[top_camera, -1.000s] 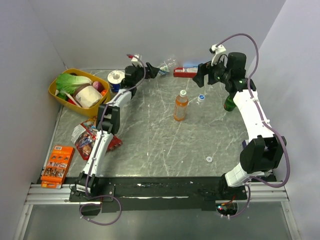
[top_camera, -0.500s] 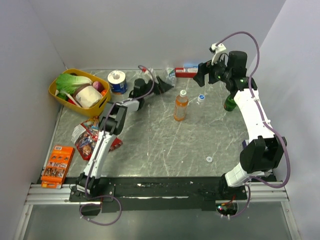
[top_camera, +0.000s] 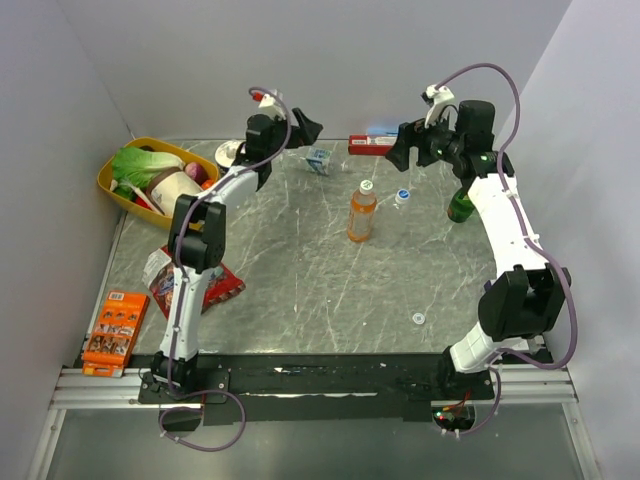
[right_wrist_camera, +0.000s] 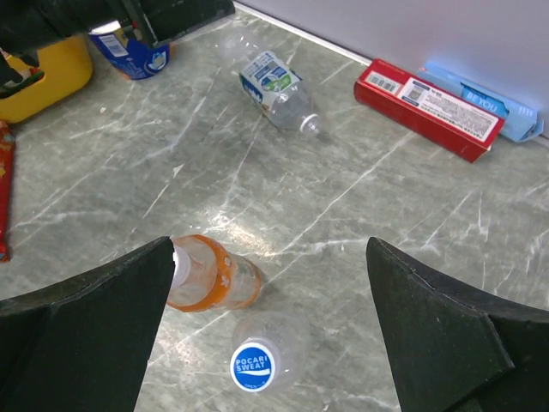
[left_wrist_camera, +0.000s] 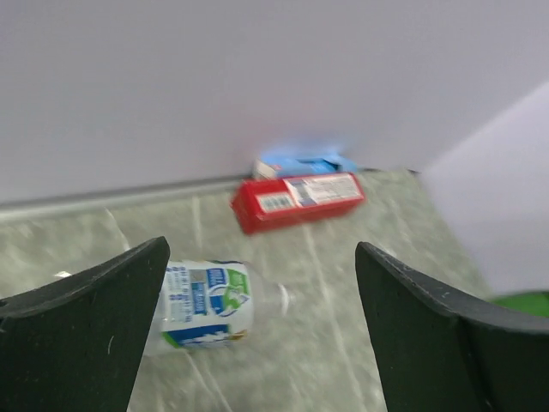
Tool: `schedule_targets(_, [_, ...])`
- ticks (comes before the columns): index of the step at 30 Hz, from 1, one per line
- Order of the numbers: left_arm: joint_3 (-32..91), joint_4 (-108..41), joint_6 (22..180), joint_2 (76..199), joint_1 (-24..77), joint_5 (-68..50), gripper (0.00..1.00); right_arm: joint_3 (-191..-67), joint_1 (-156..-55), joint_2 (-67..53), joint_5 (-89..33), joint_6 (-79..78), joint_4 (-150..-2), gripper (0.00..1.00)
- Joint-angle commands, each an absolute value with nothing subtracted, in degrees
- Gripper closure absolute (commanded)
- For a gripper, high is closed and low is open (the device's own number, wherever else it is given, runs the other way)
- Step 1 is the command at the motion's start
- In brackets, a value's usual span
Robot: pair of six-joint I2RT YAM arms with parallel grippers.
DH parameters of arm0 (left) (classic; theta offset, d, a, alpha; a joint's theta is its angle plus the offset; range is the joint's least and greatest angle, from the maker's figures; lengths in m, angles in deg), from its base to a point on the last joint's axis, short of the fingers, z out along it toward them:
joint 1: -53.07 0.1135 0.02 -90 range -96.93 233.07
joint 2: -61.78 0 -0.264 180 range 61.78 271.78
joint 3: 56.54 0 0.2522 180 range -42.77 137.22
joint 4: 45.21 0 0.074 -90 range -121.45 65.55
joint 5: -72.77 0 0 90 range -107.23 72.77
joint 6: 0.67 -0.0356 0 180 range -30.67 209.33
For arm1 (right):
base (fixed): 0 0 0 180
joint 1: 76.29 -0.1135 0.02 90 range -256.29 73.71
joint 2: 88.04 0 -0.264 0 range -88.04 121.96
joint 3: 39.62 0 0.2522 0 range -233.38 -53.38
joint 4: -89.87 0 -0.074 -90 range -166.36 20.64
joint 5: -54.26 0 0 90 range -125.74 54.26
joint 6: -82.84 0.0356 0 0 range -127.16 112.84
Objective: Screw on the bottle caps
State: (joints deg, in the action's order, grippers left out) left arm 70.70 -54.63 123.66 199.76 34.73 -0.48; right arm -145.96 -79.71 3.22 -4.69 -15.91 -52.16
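Note:
The orange-drink bottle stands upright mid-table with a white cap on top; the right wrist view shows this bottle too. Beside it stands a small clear bottle with a blue cap. The water bottle lies on its side near the back, its neck bare. A loose white cap lies near the front right. My left gripper hangs open above and behind the water bottle. My right gripper is open above the two standing bottles, holding nothing.
A red box and a blue box lie along the back wall. A dark green glass bottle stands at the right. A yellow basket of food, a blue can and snack packets fill the left side.
My left arm swung about and now stands raised at the back. The water bottle shifted left and nearer and now lies free on the table. The right arm held still.

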Motion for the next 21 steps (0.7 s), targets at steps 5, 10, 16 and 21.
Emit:
schedule_targets(5, [96.3,-45.4,90.0,211.7,30.4,-4.2,0.04,-145.1,-77.5,1.2,-3.1,-12.1,-56.0,0.01])
schedule_targets(10, [100.7,-44.0,88.9,219.1,32.8,-8.4,0.04,-142.4,-77.1,-0.2,-3.7,-12.1,-56.5,0.01])
schedule_targets(16, [103.7,-41.6,96.1,223.0,34.2,-4.8,0.04,-140.7,-76.6,-1.5,-4.0,-12.3,-56.0,0.01])
schedule_targets(21, [105.2,-37.3,94.1,223.5,34.0,-1.1,0.04,-139.9,-74.9,-0.9,-4.0,-11.9,-56.2,0.01])
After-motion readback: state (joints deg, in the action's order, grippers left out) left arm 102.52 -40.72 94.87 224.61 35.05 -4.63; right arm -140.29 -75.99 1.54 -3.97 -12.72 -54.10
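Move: The lying clear bottle has its middle about 7 cm ahead of the open left hand, 4 cm to its right and 17 cm below, its neck towards the robot's right. The red box lies about 10 cm ahead and 25 cm right, also 17 cm down; the orange drink bottle stands some 21 cm back and 17 cm right. From the right hand the lying bottle is about 24 cm ahead, 23 cm left and 29 cm below. Down onto the bottom end of the lying bottle: the left hand first swings forward and right, slightly up, then sinks some 12 cm while still easing forward and coming back left. Its left side rolls up by over 25 degrees and the fingers stay wide open, ending close by the bottle; contact can't be made out. The right hand, also open, shifts about 3 cm left and down. ##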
